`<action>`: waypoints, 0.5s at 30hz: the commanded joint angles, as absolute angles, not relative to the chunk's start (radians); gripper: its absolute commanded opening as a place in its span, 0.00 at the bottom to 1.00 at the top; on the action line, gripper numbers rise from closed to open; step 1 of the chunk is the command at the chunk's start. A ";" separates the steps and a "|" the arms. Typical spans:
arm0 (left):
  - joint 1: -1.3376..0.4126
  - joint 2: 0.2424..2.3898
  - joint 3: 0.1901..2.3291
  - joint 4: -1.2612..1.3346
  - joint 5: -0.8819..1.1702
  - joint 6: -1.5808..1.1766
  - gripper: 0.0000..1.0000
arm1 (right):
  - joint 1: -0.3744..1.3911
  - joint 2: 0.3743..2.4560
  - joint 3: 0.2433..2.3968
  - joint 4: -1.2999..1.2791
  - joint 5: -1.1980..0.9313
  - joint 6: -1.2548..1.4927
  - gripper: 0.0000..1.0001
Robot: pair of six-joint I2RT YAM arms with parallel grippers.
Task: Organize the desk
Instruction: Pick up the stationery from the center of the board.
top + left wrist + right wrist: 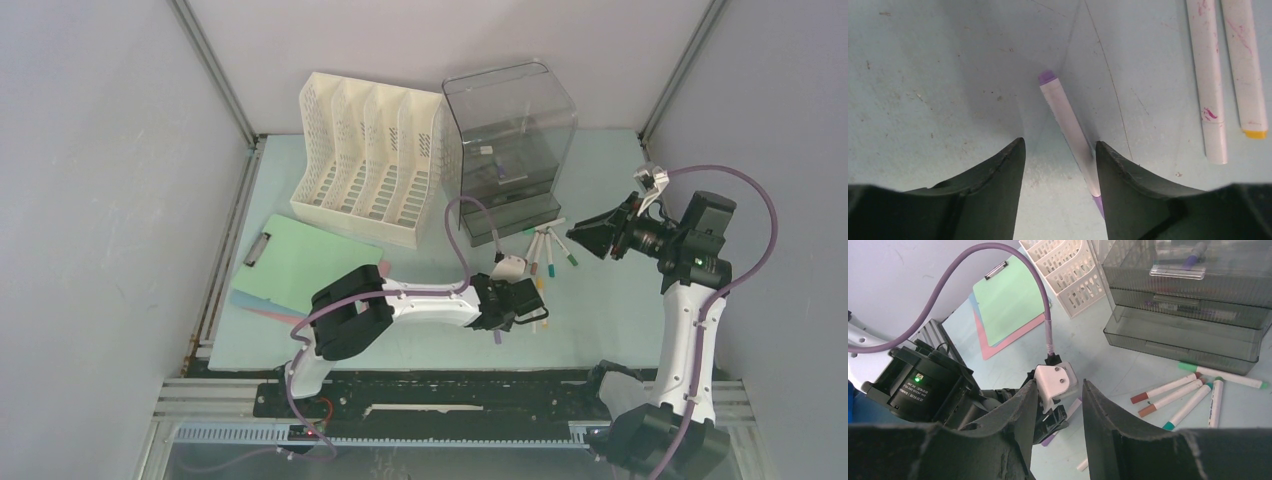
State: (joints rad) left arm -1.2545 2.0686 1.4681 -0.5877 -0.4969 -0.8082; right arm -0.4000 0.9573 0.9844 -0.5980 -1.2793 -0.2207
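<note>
The desk (420, 345) is a pale mint-green top. My left gripper (520, 308) is lowered onto it, jaws astride a white marker with purple ends (1068, 125). In the left wrist view the gripper (1059, 142) stands open. The marker lies against the right finger (1128, 185), with a gap to the left one. My right gripper (590, 238) hangs in the air at the right, pointing toward the left arm. It is open (1058, 381) with nothing between its fingers. The purple marker (1074, 406) shows under the left gripper.
Several loose markers (550, 250) (1188, 390) lie fanned in front of a smoky grey drawer unit (510, 150) (1193, 305). A white file rack (365, 155) stands beside it. A green clipboard (305, 260) lies on pink and blue sheets at left. Two more markers (1210, 85) lie right of the left gripper.
</note>
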 commanded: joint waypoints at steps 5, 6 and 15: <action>-1.256 2.095 1.493 -0.566 -0.478 -0.771 0.52 | -0.411 0.946 1.010 -0.601 -1.307 -0.235 0.46; -1.256 2.097 1.490 -0.565 -0.475 -0.762 0.50 | -0.412 0.946 1.011 -0.602 -1.309 -0.234 0.46; -1.245 2.086 1.428 -0.528 -0.444 -0.704 0.37 | -0.419 0.946 1.010 -0.602 -1.320 -0.233 0.46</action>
State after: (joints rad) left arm -1.2533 2.0762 1.4651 -0.5373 -0.4652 -0.7502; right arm -0.4107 0.9573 0.9844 -0.6033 -1.2934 -0.2218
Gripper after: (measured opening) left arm 0.411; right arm 0.459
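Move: The purple marker lies beneath the left hand, its middle about 1 cm ahead of, 1 cm to the right of and 1 cm below the hand point, already between the open fingers. From this hand the plain white marker is roughly 9 cm right and 3 cm ahead, and the yellow-capped one some 11 cm right and 4 cm ahead. From the idle right hand the purple marker is about 5 cm back, 15 cm left and 28 cm below. Staying down just above the board, the left hand eases about 1 cm to its right, bringing the purple marker midway between the fingertips, and turns only a few degrees clockwise. Meanwhile both fingers keep closing from either side of the white barrel, the gap going from roughly three-fifths to two-fifths open, still without a visible pinch, with no reach forward and no lift. ##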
